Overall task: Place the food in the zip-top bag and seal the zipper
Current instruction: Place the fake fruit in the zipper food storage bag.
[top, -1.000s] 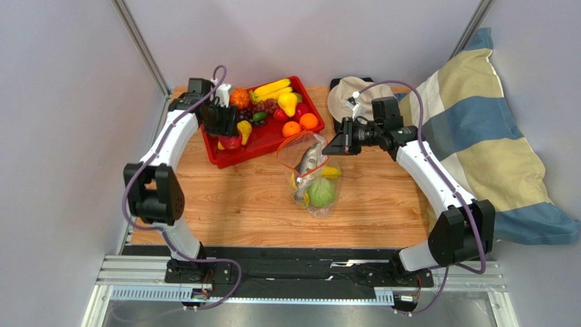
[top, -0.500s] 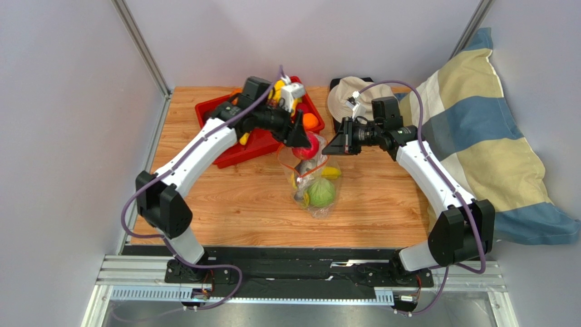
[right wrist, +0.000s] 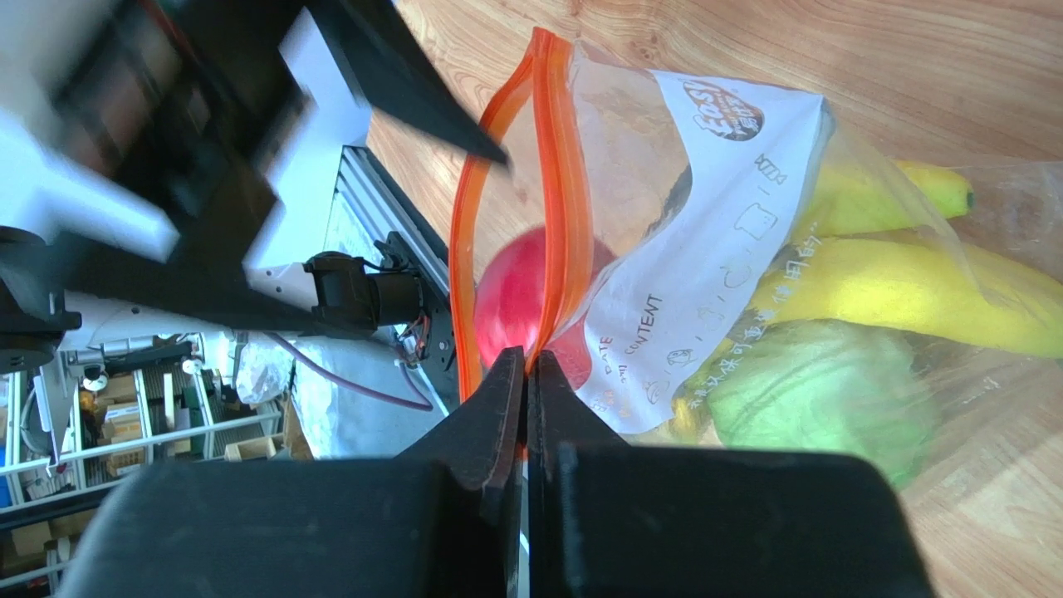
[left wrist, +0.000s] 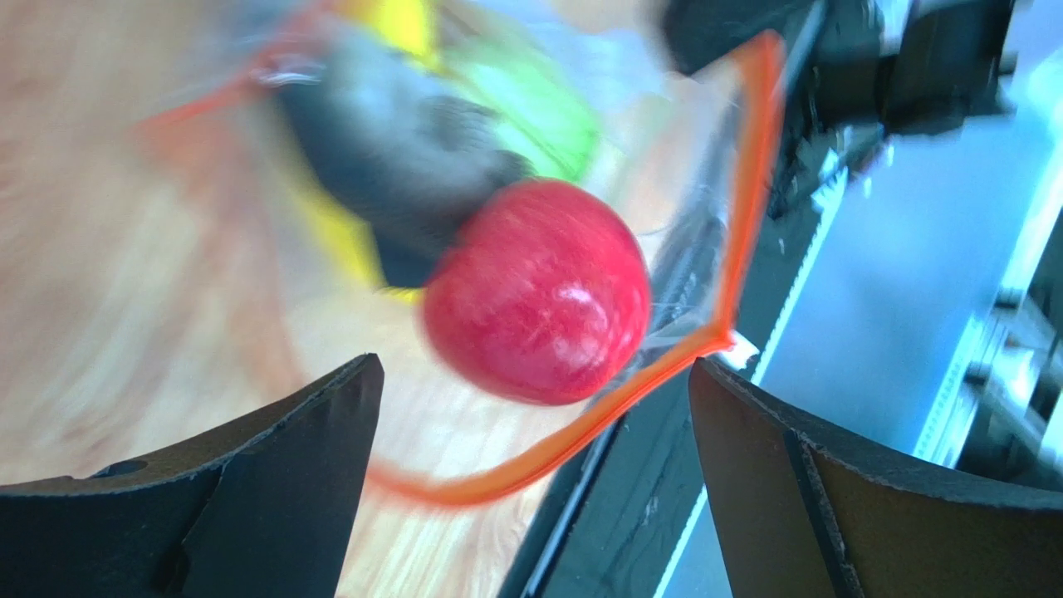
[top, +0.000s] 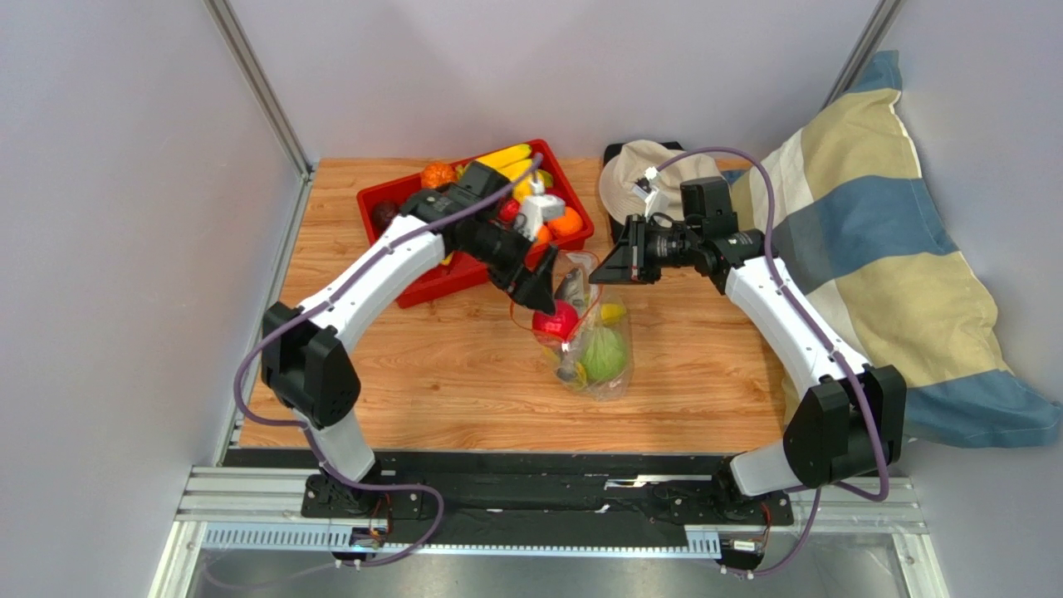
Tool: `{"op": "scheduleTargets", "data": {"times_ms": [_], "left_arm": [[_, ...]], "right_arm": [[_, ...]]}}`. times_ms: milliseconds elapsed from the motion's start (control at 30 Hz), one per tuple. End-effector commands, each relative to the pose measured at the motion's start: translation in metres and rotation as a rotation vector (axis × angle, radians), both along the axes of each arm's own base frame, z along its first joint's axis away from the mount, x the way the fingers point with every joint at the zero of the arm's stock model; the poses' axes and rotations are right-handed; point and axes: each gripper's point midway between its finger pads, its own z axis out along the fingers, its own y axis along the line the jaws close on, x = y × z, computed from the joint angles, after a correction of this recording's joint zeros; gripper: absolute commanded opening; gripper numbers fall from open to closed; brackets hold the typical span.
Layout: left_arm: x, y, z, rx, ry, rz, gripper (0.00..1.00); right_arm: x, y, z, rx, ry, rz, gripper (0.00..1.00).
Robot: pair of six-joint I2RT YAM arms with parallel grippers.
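Note:
The clear zip-top bag [top: 597,355] lies on the wooden table, with a green ball [top: 604,358], bananas [right wrist: 911,293] and a grey fish [left wrist: 374,137] inside. My right gripper [right wrist: 527,361] is shut on the orange-red zipper [right wrist: 549,187] and holds the mouth up and apart. My left gripper [left wrist: 534,374] hovers at the mouth [top: 539,289], jaws wide open. A blurred red apple [left wrist: 537,293] sits just past its fingers, free of them, inside the zipper loop [left wrist: 549,455]. In the right wrist view the apple [right wrist: 512,305] shows between the two zipper strips. More food stays in the red tray [top: 431,284].
The tray stands at the back left, holding an orange [top: 437,175], bananas [top: 505,158] and more oranges [top: 568,222]. A beige cap [top: 636,175] lies behind the right gripper. A striped pillow [top: 873,249] leans off the table's right edge.
My left arm swung from the tray to the bag mouth with the red apple, then opened; the apple has left its fingers and dropped into the bag. The right arm has held still.

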Motion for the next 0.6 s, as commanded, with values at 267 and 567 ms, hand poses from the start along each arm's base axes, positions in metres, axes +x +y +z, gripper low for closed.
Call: {"op": "scheduleTargets", "data": {"times_ms": [267,567], "left_arm": [[0.177,0.170,0.045,0.024,-0.343,0.705,0.78],[0.247,0.205,-0.021,0.190,-0.346,0.799,0.70]], "right_arm": [[0.003,0.002,0.032,0.050,-0.114,0.020,0.00],[0.004,0.001,0.032,0.042,-0.117,0.018,0.00]]}}
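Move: The left hand is at the bag's mouth, with the pomegranate just free of its open fingers, about 5 cm to its right and 6 cm lower. The small yellow pear in the red tray lies some 22 cm ahead, 18 cm left and 13 cm below; the larger yellow pear is 5 cm left of it and 2 cm nearer, the green pepper 6 cm beyond it and 5 cm right. From the right hand, that small pear is about 16 cm ahead, 26 cm left and 15 cm lower. Empty, the left hand leaves the bag's mouth and sweeps quickly forward and left, about 21 cm out and 19 cm across, rising some 5 cm on the way and then sinking about 7 cm over the left part of the tray towards the yellow pears; it swings about 45 degrees counter-clockwise and its wide-open fingers narrow by nearly a third. The right hand stays put, still pinching the orange zipper rim to hold the bag up. ##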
